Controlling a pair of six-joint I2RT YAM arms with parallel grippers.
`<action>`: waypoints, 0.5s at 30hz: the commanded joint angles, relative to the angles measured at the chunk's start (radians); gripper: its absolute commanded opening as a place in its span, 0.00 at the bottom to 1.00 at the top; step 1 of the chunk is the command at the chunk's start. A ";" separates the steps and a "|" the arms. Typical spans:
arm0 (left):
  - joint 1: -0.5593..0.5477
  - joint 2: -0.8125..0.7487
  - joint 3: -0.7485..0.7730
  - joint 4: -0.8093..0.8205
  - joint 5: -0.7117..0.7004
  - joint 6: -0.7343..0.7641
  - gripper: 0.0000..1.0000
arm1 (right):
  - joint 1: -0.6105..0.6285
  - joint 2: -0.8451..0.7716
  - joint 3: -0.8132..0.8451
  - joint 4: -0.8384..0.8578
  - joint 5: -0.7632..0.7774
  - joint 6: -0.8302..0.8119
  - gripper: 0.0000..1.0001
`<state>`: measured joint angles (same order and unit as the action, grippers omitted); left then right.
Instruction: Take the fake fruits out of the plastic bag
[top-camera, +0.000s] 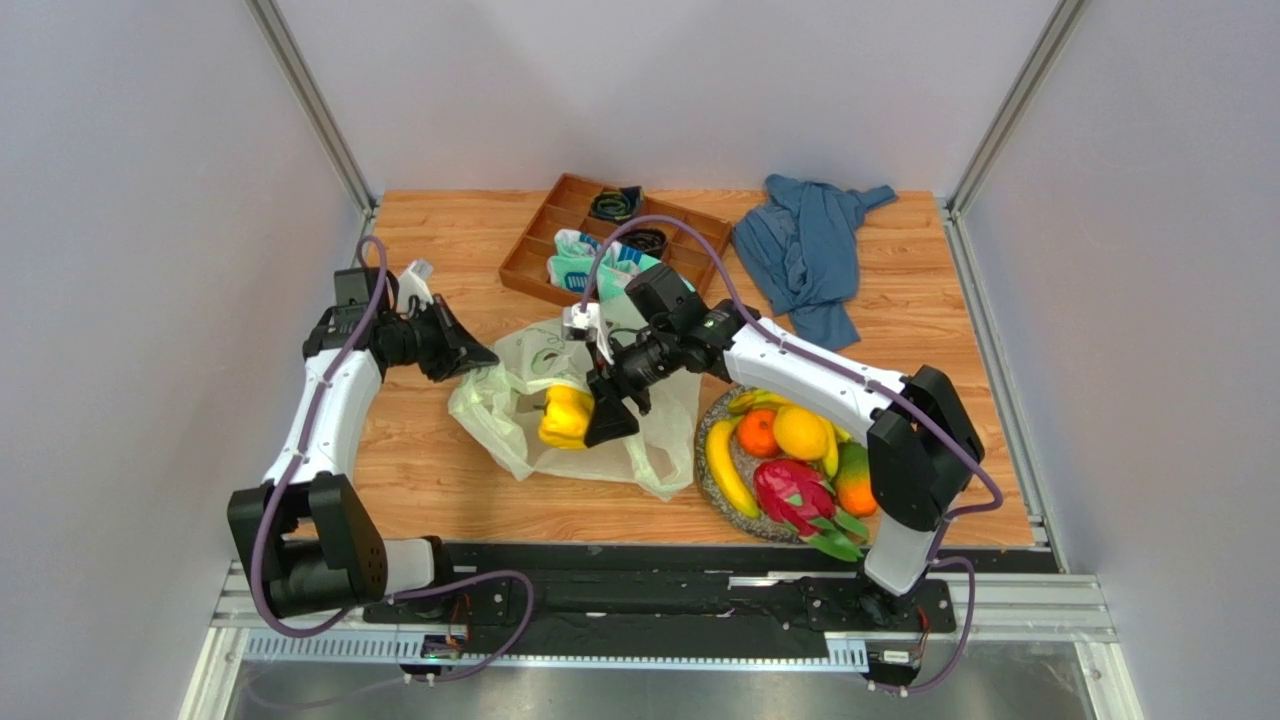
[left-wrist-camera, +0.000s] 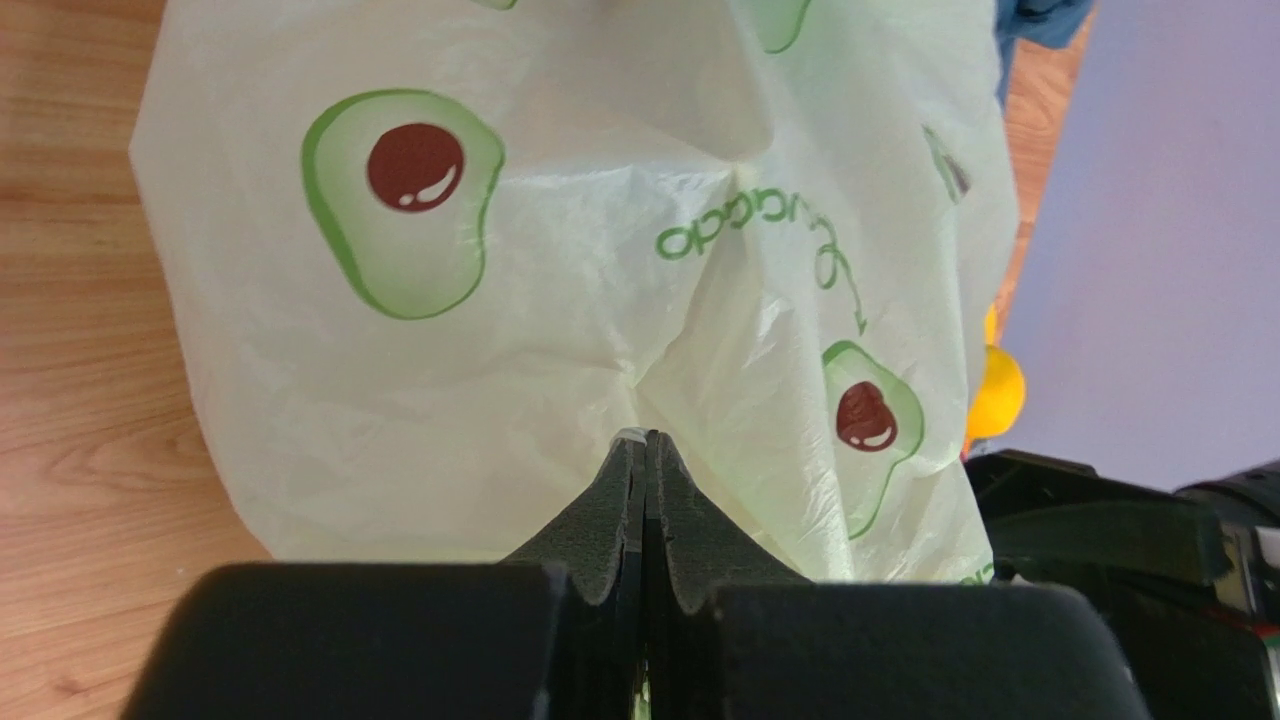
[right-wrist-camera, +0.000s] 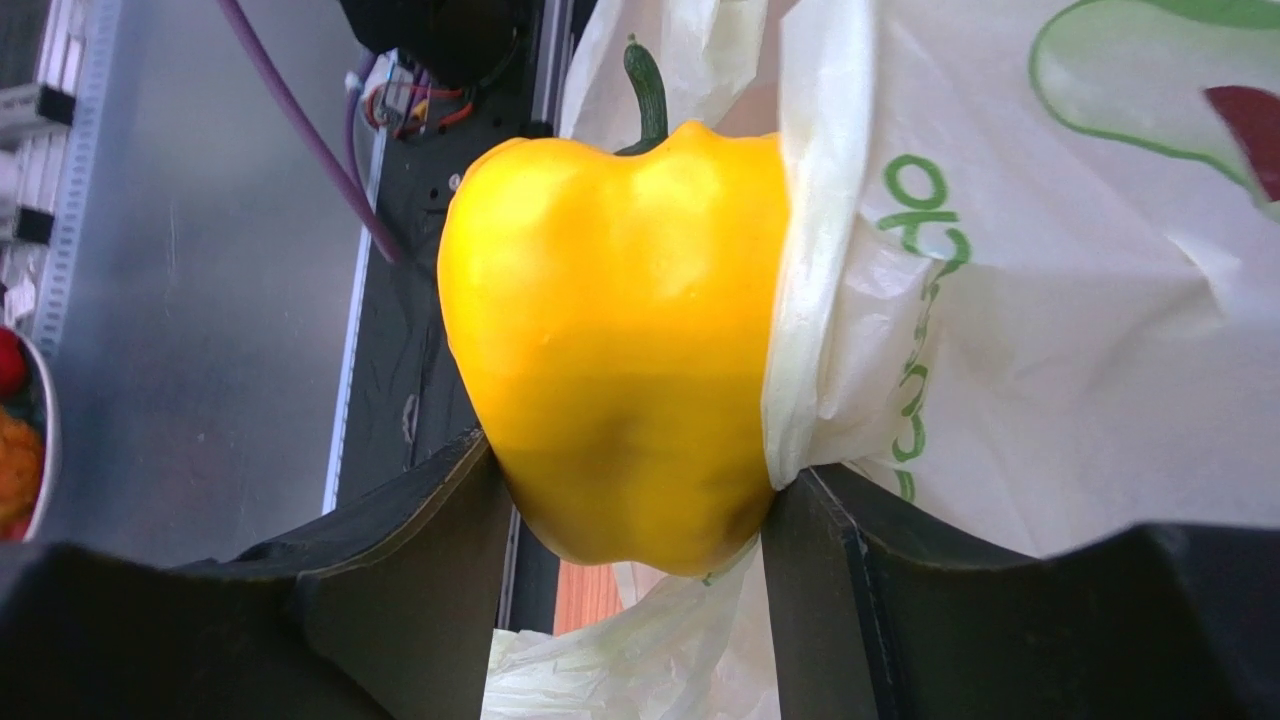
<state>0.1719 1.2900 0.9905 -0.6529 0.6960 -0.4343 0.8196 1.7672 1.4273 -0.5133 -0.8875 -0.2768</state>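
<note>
The pale yellow-green plastic bag (top-camera: 519, 393) with avocado prints lies crumpled mid-table. My left gripper (top-camera: 478, 357) is shut on the bag's far-left edge, a pinch of film between its closed tips (left-wrist-camera: 646, 444). My right gripper (top-camera: 601, 413) is shut on a yellow bell pepper (top-camera: 565, 416) at the bag's mouth. In the right wrist view the pepper (right-wrist-camera: 631, 330) fills the gap between both fingers, green stem up, with the bag's rim (right-wrist-camera: 819, 300) against its right side. Other fake fruits lie on a plate (top-camera: 718, 495): bananas (top-camera: 727, 468), oranges (top-camera: 801, 432), dragon fruit (top-camera: 793, 492).
A brown wooden tray (top-camera: 538, 248) with teal-white socks and black cables stands at the back. A blue cloth garment (top-camera: 812, 248) lies back right. The black rail (top-camera: 676, 563) runs along the table's near edge.
</note>
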 joint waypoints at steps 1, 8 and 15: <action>-0.002 0.012 -0.023 0.005 -0.059 0.045 0.00 | 0.019 0.021 0.016 -0.189 -0.024 -0.252 0.48; -0.002 0.022 0.005 0.010 -0.035 0.037 0.00 | 0.050 0.112 -0.037 -0.179 0.240 -0.288 0.50; -0.005 0.006 -0.001 0.022 -0.009 0.022 0.00 | 0.052 0.069 -0.028 -0.142 0.425 -0.140 1.00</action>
<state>0.1707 1.3113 0.9630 -0.6544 0.6624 -0.4171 0.8780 1.9118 1.3766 -0.6720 -0.5449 -0.4625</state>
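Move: The yellow pepper is already in the right gripper's fingers; its spot, at the bag's near edge, lies about 13 cm below that hand, some 2 cm to its right and 1 cm back. The bag's middle lies roughly 10 cm ahead and 12 cm below, the nearest banana about 24 cm right, level fore and aft, the plate's middle some 33 cm right. From the left gripper the spot is around 9 cm back, 12 cm right and 12 cm below. Lower the right gripper with the pepper about 12 cm towards the bag's near edge, slipping some 4 cm to the right and tipping the fingers about 25 degrees more steeply down. Near the bottom, open the fingers wide to let go of the pepper. Keep the left fingers shut on the bag's rim, easing down 2 cm. ##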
